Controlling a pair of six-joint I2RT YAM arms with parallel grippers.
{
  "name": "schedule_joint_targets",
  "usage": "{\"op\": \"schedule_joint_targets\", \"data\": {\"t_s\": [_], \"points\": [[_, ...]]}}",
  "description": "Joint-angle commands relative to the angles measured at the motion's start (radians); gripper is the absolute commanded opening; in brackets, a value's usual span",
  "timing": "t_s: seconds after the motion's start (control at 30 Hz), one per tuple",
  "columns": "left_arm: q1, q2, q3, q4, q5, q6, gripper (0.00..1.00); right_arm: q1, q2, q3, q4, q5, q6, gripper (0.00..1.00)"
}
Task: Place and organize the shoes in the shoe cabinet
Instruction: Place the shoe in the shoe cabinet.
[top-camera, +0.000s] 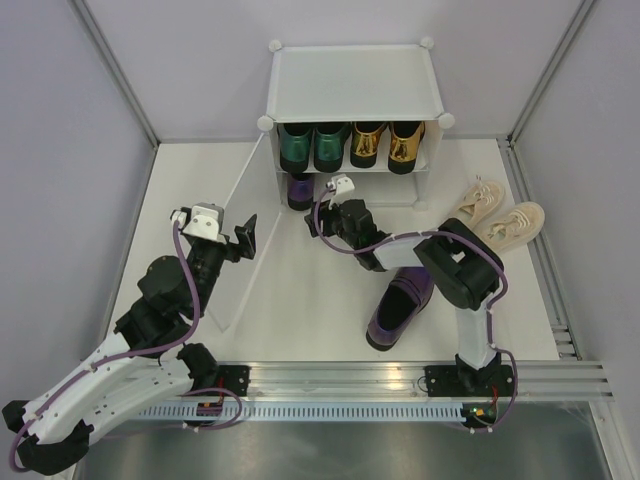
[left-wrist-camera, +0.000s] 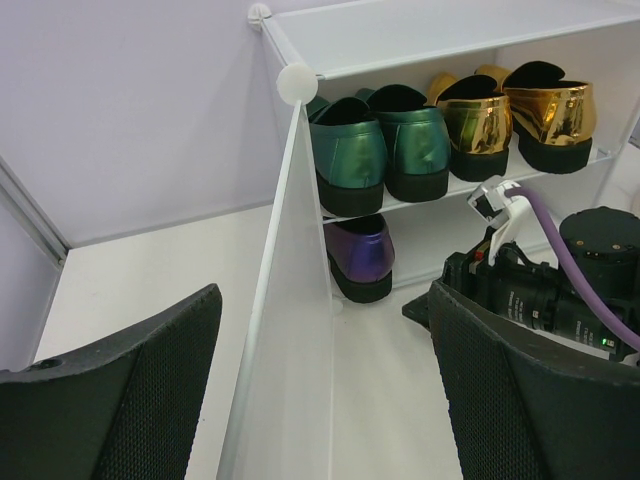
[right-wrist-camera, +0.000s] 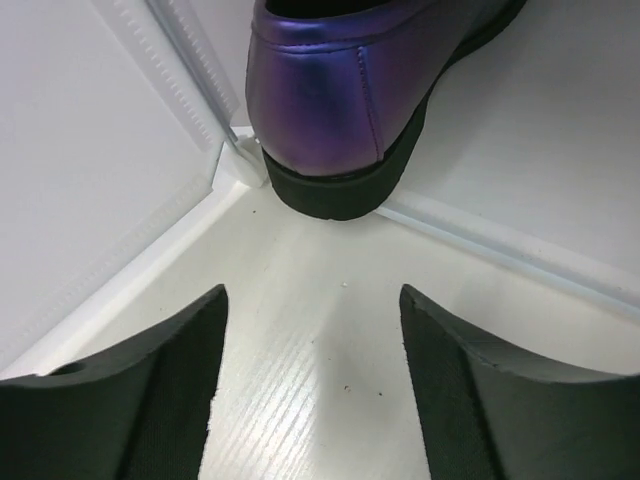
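The white shoe cabinet (top-camera: 355, 75) stands at the back with its frosted door (top-camera: 240, 255) swung out to the left. Green loafers (top-camera: 312, 145) and gold loafers (top-camera: 388, 143) fill the upper shelf. One purple shoe (right-wrist-camera: 320, 100) sits heel-out at the left of the lower shelf. My right gripper (right-wrist-camera: 312, 400) is open just behind that heel, with nothing between its fingers. The other purple shoe (top-camera: 400, 305) lies on the table beside the right arm. Beige sneakers (top-camera: 500, 215) lie at the right. My left gripper (left-wrist-camera: 325, 300) is open and straddles the door's edge (left-wrist-camera: 290, 350).
The right arm's wrist (left-wrist-camera: 560, 290) and its purple cable reach in front of the cabinet's lower opening. Grey walls close in both sides, and a metal rail (top-camera: 400, 380) runs along the near edge of the table.
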Motion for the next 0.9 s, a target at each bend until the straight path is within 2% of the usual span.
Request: {"op": "schedule_joint_targets", "data": {"t_s": [0.0, 0.57, 0.87], "points": [[0.001, -0.006, 0.036, -0.006, 0.011, -0.027, 0.86, 0.002, 0.013, 0.033, 0.029, -0.056, 0.016, 0.70], [0.003, -0.002, 0.034, -0.006, 0.005, -0.020, 0.86, -0.012, 0.191, 0.287, -0.074, -0.021, 0.013, 0.49], [0.001, -0.004, 0.036, -0.006, 0.004, -0.020, 0.86, -0.024, 0.245, 0.375, -0.108, -0.027, 0.018, 0.47]]}}
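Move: The purple shoe standing heel-out on the cabinet's lower level has its middle about 18 cm ahead of the right hand and 4 cm left, at roughly its height; the heel is only some 6 cm ahead. The cabinet's left front foot is about 5 cm ahead, 8 cm left and slightly lower. The other purple shoe lies some 20 cm back and 21 cm right. From the left hand, the cabinet shoe is roughly 36 cm ahead, 5 cm right and 28 cm below. The right hand brings its fingertips up against the heel of the lower-level purple shoe and pushes it inward. It travels about 5 cm forward and 4 cm left, setting off leftward before swinging forward and slowing at the end. The fingers go on closing from wide to about half open, without gripping, and the wrist barely turns. ##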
